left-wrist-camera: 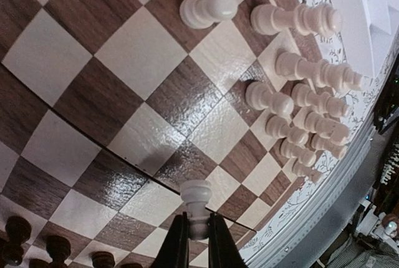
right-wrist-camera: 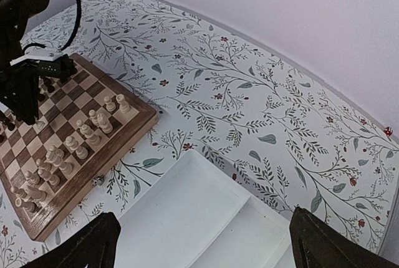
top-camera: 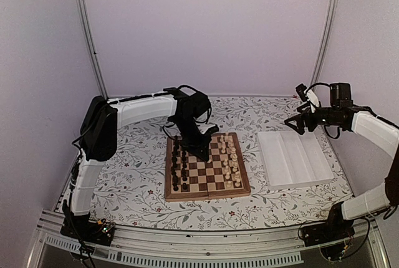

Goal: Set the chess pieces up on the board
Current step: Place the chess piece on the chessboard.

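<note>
The board (top-camera: 209, 194) lies in the middle of the flowered cloth. Cream chess pieces (top-camera: 229, 159) stand in two rows along its right side, and they also appear in the left wrist view (left-wrist-camera: 293, 103) and the right wrist view (right-wrist-camera: 87, 134). My left gripper (top-camera: 202, 149) hangs over the far middle of the board, shut on one cream piece (left-wrist-camera: 196, 201) held by its narrow part just above the squares (left-wrist-camera: 143, 50). My right gripper (top-camera: 300, 121) is raised above the far end of the white tray, wide open (right-wrist-camera: 206, 243), with nothing between its fingers.
Dark pieces (top-camera: 179, 165) stand in two rows along the board's left side, some showing in the left wrist view (left-wrist-camera: 56, 249). A white ridged tray (top-camera: 293, 159) lies right of the board, its near compartments (right-wrist-camera: 187, 218) holding nothing. Purple walls enclose the table.
</note>
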{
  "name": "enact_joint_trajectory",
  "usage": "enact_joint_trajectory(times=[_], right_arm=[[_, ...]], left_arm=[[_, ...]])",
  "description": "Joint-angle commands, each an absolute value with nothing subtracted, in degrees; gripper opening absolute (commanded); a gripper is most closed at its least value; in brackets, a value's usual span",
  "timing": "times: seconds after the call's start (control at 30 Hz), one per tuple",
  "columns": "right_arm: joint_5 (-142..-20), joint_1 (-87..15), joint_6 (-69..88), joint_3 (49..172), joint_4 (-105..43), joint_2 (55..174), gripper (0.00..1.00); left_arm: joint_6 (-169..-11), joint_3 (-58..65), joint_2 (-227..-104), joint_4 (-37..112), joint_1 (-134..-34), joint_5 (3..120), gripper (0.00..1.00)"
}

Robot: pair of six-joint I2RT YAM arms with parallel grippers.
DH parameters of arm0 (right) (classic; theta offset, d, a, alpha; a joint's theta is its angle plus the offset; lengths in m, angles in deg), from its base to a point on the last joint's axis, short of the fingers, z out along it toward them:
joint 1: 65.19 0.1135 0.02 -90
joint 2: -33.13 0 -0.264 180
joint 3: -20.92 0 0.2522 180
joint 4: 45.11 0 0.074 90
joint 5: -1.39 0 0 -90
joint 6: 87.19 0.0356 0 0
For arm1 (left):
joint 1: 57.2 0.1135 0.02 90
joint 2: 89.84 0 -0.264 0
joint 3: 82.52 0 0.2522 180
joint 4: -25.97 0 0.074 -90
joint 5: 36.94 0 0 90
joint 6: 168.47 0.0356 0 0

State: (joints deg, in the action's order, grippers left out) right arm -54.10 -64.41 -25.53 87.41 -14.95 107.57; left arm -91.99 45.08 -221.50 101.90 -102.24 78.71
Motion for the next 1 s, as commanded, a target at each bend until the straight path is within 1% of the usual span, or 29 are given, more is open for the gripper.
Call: enact_joint_trajectory(times=[0.0,0.2,0.3,0.53,0.63,0.8,0.97], right_arm=[[-52.68,-64.51,-26.24,88.03,-14.13,108.50,0.99],[-52.63,-64.48,-26.45,88.28,-13.73,109.13,0.99],[-52.49,-64.49,-26.46,88.36,-13.62,109.48,0.99],[-52.31,-64.49,-26.54,88.55,-13.29,109.94,0.99],[-52.22,-64.49,-26.53,88.55,-13.19,110.08,0.99],[-52.09,-64.44,-26.56,88.72,-12.98,110.39,0.99],[-51.66,-64.50,-26.63,88.73,-12.82,110.60,0.99]], left_arm=[[-92.38,44.13,-221.51,104.39,-102.27,77.08,0.00],[-92.34,44.24,-221.93,104.47,-102.25,76.84,0.00],[-92.19,44.50,-222.60,104.24,-102.21,77.20,0.03],[-92.25,45.16,-223.71,103.57,-102.34,78.82,0.06],[-92.31,45.49,-223.79,102.88,-102.47,80.01,0.13],[-92.01,46.49,-223.55,101.92,-102.77,80.59,0.31],[-91.61,47.38,-222.41,102.10,-102.85,79.33,0.33]])
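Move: The white pawn is already pinched in the left hand. Its spot, by the board's fold line, lies nearly straight below: level ahead, about 1 cm left and 4 cm down to the board. The nearest white pawn stands about 7 cm right and 1 cm ahead of the hand, another 7 cm right and 7 cm ahead; the black pawn row is roughly 9 cm left, level. From the right hand the spot is some 33 cm left, 8 cm back and 17 cm down. The left fingers keep their pinch on the white pawn while the hand eases nearly 1 cm left and sinks about 1.5 cm to the board by the fold. They then open to roughly a third and let go, the hand drifting back right by about 1 cm and starting to rise, fingers still around the pawn. The empty right hand sinks almost 2 cm, staying wide open. ##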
